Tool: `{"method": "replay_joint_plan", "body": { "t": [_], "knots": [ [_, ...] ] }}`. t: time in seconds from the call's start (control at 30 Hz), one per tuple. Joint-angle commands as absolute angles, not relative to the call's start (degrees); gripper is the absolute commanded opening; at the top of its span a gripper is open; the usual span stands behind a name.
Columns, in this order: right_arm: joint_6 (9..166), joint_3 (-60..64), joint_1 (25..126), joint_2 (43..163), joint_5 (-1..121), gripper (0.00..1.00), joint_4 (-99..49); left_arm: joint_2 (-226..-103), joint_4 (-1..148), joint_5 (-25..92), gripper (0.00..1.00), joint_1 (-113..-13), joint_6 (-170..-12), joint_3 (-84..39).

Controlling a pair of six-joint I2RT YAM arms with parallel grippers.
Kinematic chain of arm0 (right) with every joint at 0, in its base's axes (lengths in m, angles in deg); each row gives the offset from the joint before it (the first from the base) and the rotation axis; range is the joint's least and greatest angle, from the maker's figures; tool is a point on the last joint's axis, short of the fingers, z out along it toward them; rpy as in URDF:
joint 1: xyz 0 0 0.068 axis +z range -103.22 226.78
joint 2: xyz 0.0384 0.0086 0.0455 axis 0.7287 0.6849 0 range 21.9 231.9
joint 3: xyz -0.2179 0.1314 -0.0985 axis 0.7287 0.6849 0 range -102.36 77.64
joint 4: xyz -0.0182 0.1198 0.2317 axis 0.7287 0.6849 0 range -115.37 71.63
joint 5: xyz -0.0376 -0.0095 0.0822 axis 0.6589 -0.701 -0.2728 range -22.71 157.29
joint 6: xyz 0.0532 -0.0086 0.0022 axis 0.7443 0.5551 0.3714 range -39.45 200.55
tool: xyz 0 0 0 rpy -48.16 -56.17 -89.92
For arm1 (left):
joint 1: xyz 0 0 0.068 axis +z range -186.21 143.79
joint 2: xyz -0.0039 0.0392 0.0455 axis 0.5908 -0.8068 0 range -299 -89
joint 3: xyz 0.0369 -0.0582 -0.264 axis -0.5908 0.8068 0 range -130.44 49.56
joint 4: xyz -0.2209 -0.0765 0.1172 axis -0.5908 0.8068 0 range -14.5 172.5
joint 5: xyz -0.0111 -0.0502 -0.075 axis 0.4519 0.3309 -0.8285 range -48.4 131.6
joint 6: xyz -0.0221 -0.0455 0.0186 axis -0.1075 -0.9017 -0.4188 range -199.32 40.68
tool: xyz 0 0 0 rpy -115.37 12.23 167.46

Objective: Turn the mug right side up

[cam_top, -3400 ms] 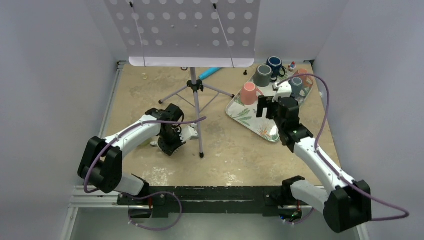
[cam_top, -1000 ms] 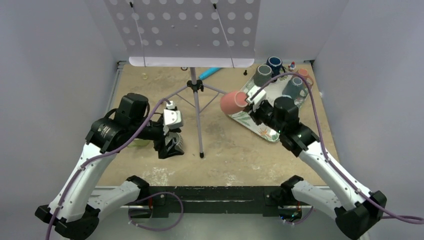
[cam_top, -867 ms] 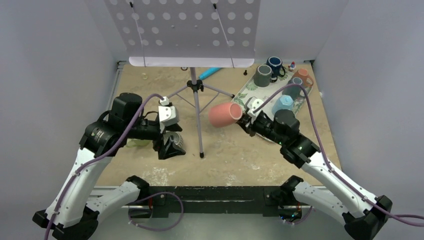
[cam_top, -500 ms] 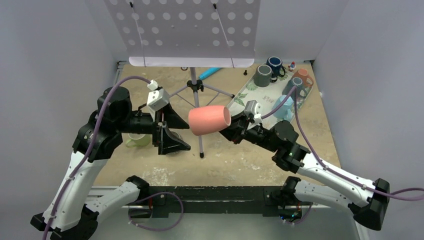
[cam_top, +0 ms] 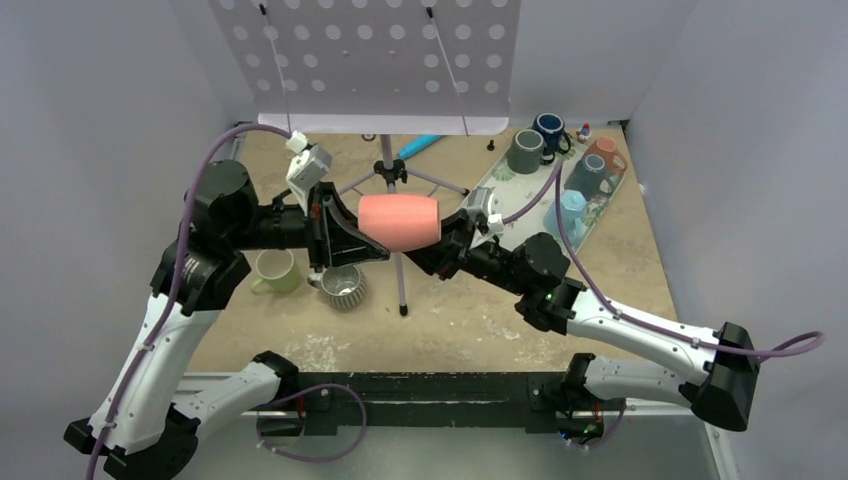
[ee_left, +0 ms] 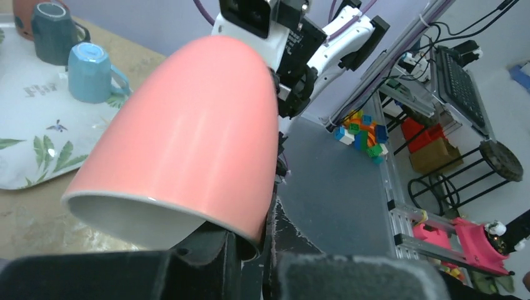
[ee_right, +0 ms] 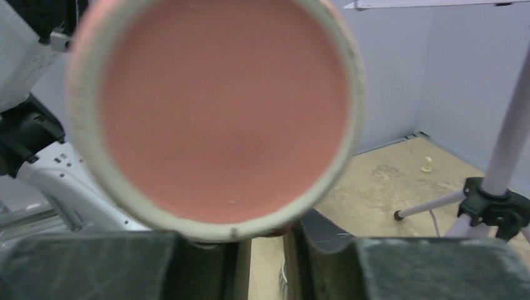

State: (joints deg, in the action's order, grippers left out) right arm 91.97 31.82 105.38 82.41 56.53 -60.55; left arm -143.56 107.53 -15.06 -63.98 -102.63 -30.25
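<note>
The pink mug (cam_top: 398, 222) hangs on its side in mid-air over the table's middle, its open rim to the left and its base to the right. My left gripper (cam_top: 360, 238) is shut on the rim wall, with one finger inside the mug (ee_left: 187, 125) and one outside. My right gripper (cam_top: 442, 246) holds the mug from the base end. In the right wrist view the round base (ee_right: 225, 106) fills the frame, and a bit of pink handle sits between the fingers (ee_right: 325, 231).
The music stand's pole (cam_top: 400, 285) stands just behind and below the mug. A green mug (cam_top: 270, 270) and a grey ribbed cup (cam_top: 343, 288) sit under the left arm. The leaf-pattern tray (cam_top: 500, 172) at the back right holds several mugs.
My right gripper lifted the pink mug off the tray, tipped it on its side and carried it left. My left arm rose from the table and closed on the mug's rim.
</note>
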Motion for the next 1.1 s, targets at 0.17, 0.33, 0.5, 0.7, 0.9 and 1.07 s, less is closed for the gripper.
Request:
{"method": "replay_joint_plan", "body": {
  "t": [0.17,0.33,0.5,0.7,0.9,1.07],
  "knots": [
    [87.85,32.55,106.63,74.07,65.91,0.97,-47.62,-142.7,139.58,9.7,0.0,-64.31,-65.9,-37.28],
    [85.89,33.4,106.61,69.12,70.34,0.98,-36.16,-141.09,155.0,34.78,0.0,-64.29,-47.93,-32.36],
    [83.48,34.06,106.45,67.68,78.03,0.99,-29.63,-144.66,152.64,47.04,0.0,-49.73,-40.39,-29.41],
    [85.09,35.68,101.17,68.06,81.27,0.99,-27.01,-157.99,149.34,44.49,0.0,-32.99,-32.19,-29.83],
    [86.85,36.71,92.33,69.83,77.1,0.99,-26.07,-179.54,144.22,45.51,0.0,-21.24,-32.71,-40.24],
    [85.5,36.14,90.84,72.49,76.95,0.99,-25.67,-194.51,149.22,42.39,0.0,-19.16,-33.44,-50.5]
  ]
}}
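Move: From the left hand, pinching the pink mug's rim, the free spot for setting it down lies about 37 cm left, 20 ahead and 36 below. The green mug stands some 27 cm left and 12 ahead, the striped mug 12 left and 8 ahead, both that low too. From the right hand, the light-blue mug is roughly 34 cm right, 20 ahead and 32 below; the grey mug stands 29 right, 34 ahead. Taking the pink mug over by its rim, the left hand keeps its pinch and swings about 36 cm left while sinking and later reaching forward, its fingers tipping from sideways to pointing down, past the striped and green mugs. The right fingers open wide, let go, and withdraw right, then down and forward, turning some 35 degrees clockwise. ##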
